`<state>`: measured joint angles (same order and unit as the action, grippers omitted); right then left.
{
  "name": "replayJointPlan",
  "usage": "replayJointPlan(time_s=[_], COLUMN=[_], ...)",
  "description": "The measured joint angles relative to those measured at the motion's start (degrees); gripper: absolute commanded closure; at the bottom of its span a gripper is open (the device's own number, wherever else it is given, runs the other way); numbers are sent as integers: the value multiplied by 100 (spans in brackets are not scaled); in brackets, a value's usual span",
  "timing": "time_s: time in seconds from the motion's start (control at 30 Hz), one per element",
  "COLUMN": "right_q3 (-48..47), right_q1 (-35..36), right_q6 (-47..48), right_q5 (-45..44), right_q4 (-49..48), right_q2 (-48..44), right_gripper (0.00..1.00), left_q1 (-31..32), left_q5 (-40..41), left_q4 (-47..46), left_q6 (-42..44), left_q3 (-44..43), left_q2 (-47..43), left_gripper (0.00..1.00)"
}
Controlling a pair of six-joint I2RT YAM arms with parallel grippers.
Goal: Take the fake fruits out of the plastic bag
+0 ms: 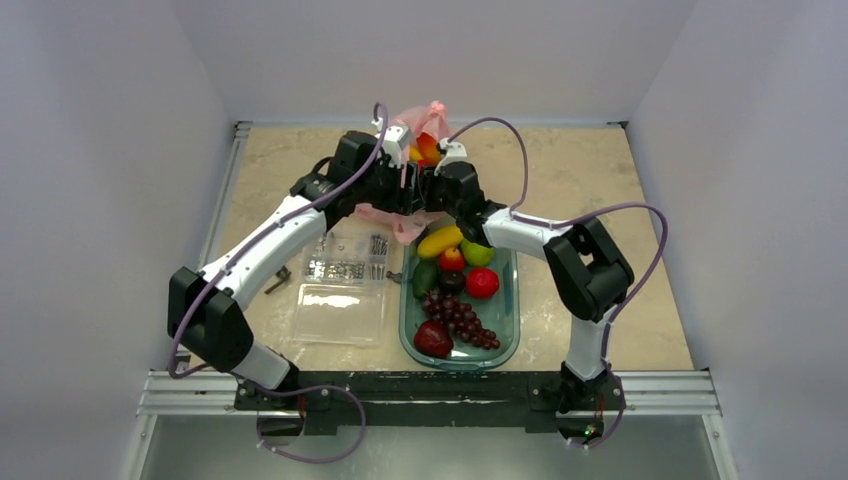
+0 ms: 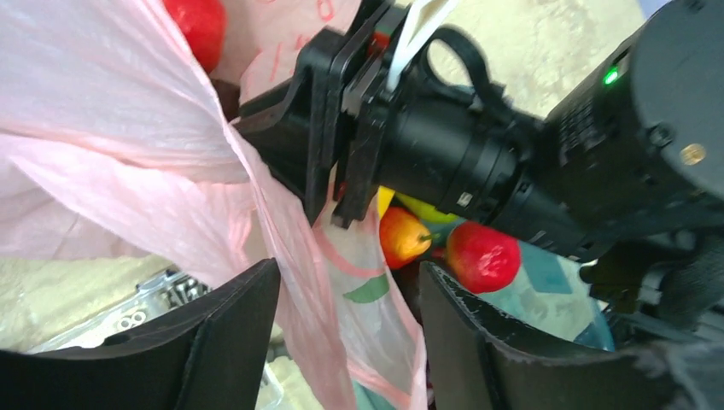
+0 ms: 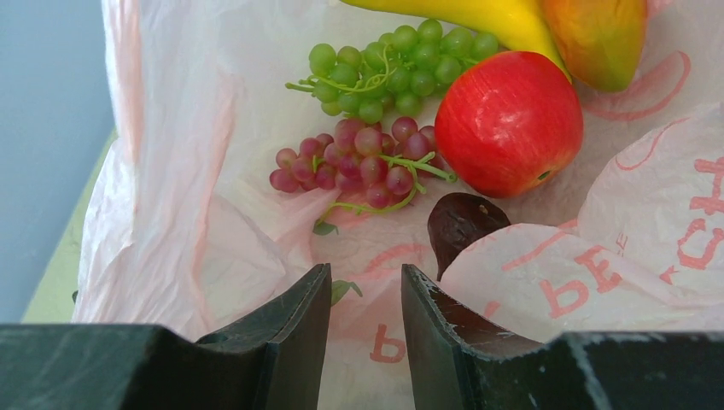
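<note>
The pink plastic bag [image 3: 213, 239] lies open under my right gripper [image 3: 365, 272], whose jaws stand a little apart with only bag film showing in the gap. Inside it lie the fake fruits: a yellow banana [image 3: 478, 17], green grapes [image 3: 393, 68], a red apple [image 3: 510, 124], an orange-red mango [image 3: 598, 38], a dark plum [image 3: 461, 226] and a reddish grape bunch [image 3: 359, 166]. My left gripper [image 2: 348, 266] is open, and a fold of the bag [image 2: 290, 256] hangs between its fingers, above the right gripper [image 2: 341, 128]. From above, both arms meet at the bag [image 1: 420, 125].
A green tray [image 1: 505, 335] in front of the bag holds other fruits, among them a dark purple grape bunch [image 1: 462, 318] and a green apple [image 1: 478, 252]. A clear plastic box [image 1: 340, 310] with small metal parts sits left of the tray.
</note>
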<state>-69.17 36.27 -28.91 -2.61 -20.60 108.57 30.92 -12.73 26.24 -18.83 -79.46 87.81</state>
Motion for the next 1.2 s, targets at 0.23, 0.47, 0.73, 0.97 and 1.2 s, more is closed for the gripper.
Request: replayJointPlan(time_s=[0.23,0.47,0.73,0.97,1.2], right_q3=[-4,-415,-1993,-3123,-3121], right_q1=[0,0,0,-85,-837], right_q6=[7,306,920,1631,1604], right_q5=[-87,-208,-581,-1292,-2118], right_q4=[4,247,581,1220,1716], right_q2=[0,15,813,1897,2090], right_gripper=[63,63,62,62,62], left_q1=[-2,-44,-269,-468,-586], left_q5=[409,809,667,507,479], left_q4=[225,472,511,695,885], left_q6=[197,496,496,608,627], left_q3=[516,706,691,487,-485], left_q2=[-413,-494,83,474,1233], left_gripper=[73,46,83,100,100])
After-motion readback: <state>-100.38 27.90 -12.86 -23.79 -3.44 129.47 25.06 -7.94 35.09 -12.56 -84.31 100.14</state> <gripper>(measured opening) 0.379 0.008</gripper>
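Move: The near-left rim of the bag hangs about 7 cm below my left hand, some 4 cm to its left and 2 cm ahead; the screw box lies about 12 cm back and 13 cm left of that hand. My right hand is in the bag's mouth, with the bag's far-right side some 13 cm ahead and 5 cm right. The apple is about 8 cm ahead of it and 1 cm left, the mango roughly 13 cm ahead and 1 cm right. I sink my left hand about 8 cm and carry it some 5 cm left, partly closing, reopening, then shutting fully to pinch the rim, and take it about 4 cm forward. My right hand, fingers kept slightly open, arcs up and forward past the fruit, then dips and sweeps right, some 14 cm forward and 10 cm right overall, turning clockwise and pushing the far-right side outward. ##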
